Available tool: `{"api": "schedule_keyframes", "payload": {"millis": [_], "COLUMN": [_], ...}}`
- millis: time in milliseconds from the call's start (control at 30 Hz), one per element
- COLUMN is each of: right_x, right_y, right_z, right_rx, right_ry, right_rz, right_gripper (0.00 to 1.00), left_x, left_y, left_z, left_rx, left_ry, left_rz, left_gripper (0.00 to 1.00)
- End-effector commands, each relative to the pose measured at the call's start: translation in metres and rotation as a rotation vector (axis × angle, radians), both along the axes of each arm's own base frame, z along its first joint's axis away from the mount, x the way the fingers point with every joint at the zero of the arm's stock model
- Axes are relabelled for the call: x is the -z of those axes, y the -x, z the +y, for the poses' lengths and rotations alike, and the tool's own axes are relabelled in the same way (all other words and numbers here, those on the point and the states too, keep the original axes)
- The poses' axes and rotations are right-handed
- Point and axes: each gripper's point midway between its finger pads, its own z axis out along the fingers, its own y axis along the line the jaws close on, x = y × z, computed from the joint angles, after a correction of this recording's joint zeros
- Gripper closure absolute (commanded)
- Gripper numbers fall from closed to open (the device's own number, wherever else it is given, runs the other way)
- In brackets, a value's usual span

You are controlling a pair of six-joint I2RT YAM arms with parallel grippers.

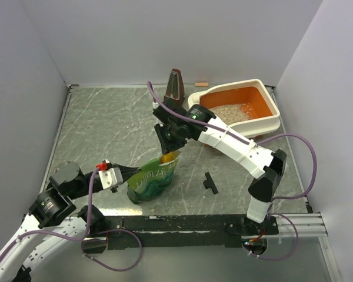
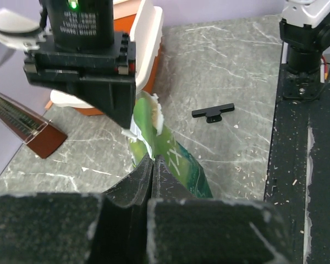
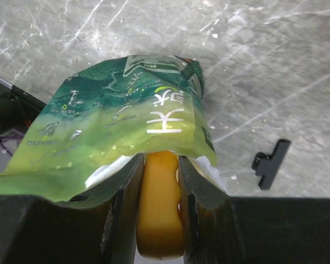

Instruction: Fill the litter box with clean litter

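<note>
The litter box (image 1: 272, 106), cream outside and orange inside, stands at the back right with a patch of pale clean litter (image 1: 228, 111) on its floor. A crinkly green bag (image 1: 153, 181) stands near the front centre. My left gripper (image 1: 131, 174) is shut on the bag's left edge; in the left wrist view its jaws (image 2: 153, 160) pinch the green film (image 2: 179, 162). My right gripper (image 1: 168, 150) hangs over the bag's mouth, shut on the orange scoop's handle (image 3: 160, 203). The scoop's bowl is hidden inside the bag (image 3: 115, 126).
A brown metronome-shaped object (image 1: 175, 88) stands behind the right gripper, left of the box. A small wooden block (image 1: 202, 84) lies by the back wall. A black clip (image 1: 210, 182) lies right of the bag. Walls close in three sides.
</note>
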Motion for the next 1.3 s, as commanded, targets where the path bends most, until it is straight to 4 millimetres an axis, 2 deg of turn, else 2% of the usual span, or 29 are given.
{"api": "schedule_keyframes", "payload": {"millis": [0, 167, 300, 567, 700, 833, 967, 1100, 1267], "right_x": [0.028, 0.056, 0.081, 0.105, 0.102, 0.095, 0.084, 0.064, 0.066], "right_y": [-0.006, 0.006, 0.025, 0.067, 0.078, 0.087, 0.089, 0.087, 0.085], "right_z": [-0.039, -0.043, -0.045, -0.027, -0.007, 0.011, 0.025, 0.039, 0.059], "right_rx": [-0.005, -0.010, -0.013, -0.050, -0.076, -0.111, -0.132, -0.168, -0.146], "right_ry": [0.104, -0.022, -0.117, -0.344, -0.487, -0.578, -0.663, -0.802, -0.907], "right_rz": [0.015, 0.114, 0.206, 0.368, 0.432, 0.468, 0.504, 0.487, 0.516], "right_gripper": [1.00, 1.00, 1.00, 1.00, 1.00, 1.00, 1.00, 1.00, 1.00], "left_x": [-0.019, -0.008, 0.000, 0.025, 0.036, 0.041, 0.041, 0.049, 0.054], "left_y": [0.014, 0.017, 0.016, 0.010, 0.013, 0.012, 0.013, 0.013, 0.005], "left_z": [-0.009, -0.013, -0.019, -0.028, -0.030, -0.021, -0.017, -0.015, -0.007], "left_rx": [0.094, 0.119, 0.130, 0.097, 0.099, 0.060, 0.053, 0.040, -0.020], "left_ry": [0.052, 0.012, -0.027, -0.173, -0.220, -0.234, -0.234, -0.256, -0.291], "left_rz": [-0.038, -0.009, 0.015, 0.024, 0.018, -0.008, 0.003, 0.027, 0.031], "left_gripper": [0.99, 0.99, 0.99, 0.99, 0.99, 0.99, 0.99, 0.99, 0.99]}}
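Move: The green bag of litter has its middle about 9 cm back, 8 cm to the left of and 13 cm below the right hand, which already holds the yellow scoop with its blade inside the mouth. From the left hand, pinching the rim, that middle lies about 5 cm to the right, level fore and aft, and 18 cm below. From the right hand, the black clip is some 18 cm to the right, 9 cm back; the litter box 29 cm right, 24 cm ahead. The yellow scoop, blade still in the green bag, sinks about 8 cm with the right hand, edging right at first, then working back towards the robot and left while the wrist swings round some 45 degrees, fingers going from steeply down to mostly leftward. The left hand keeps its pinch on the rim and lowers it about 4 cm, drifting right and then partly back left. ##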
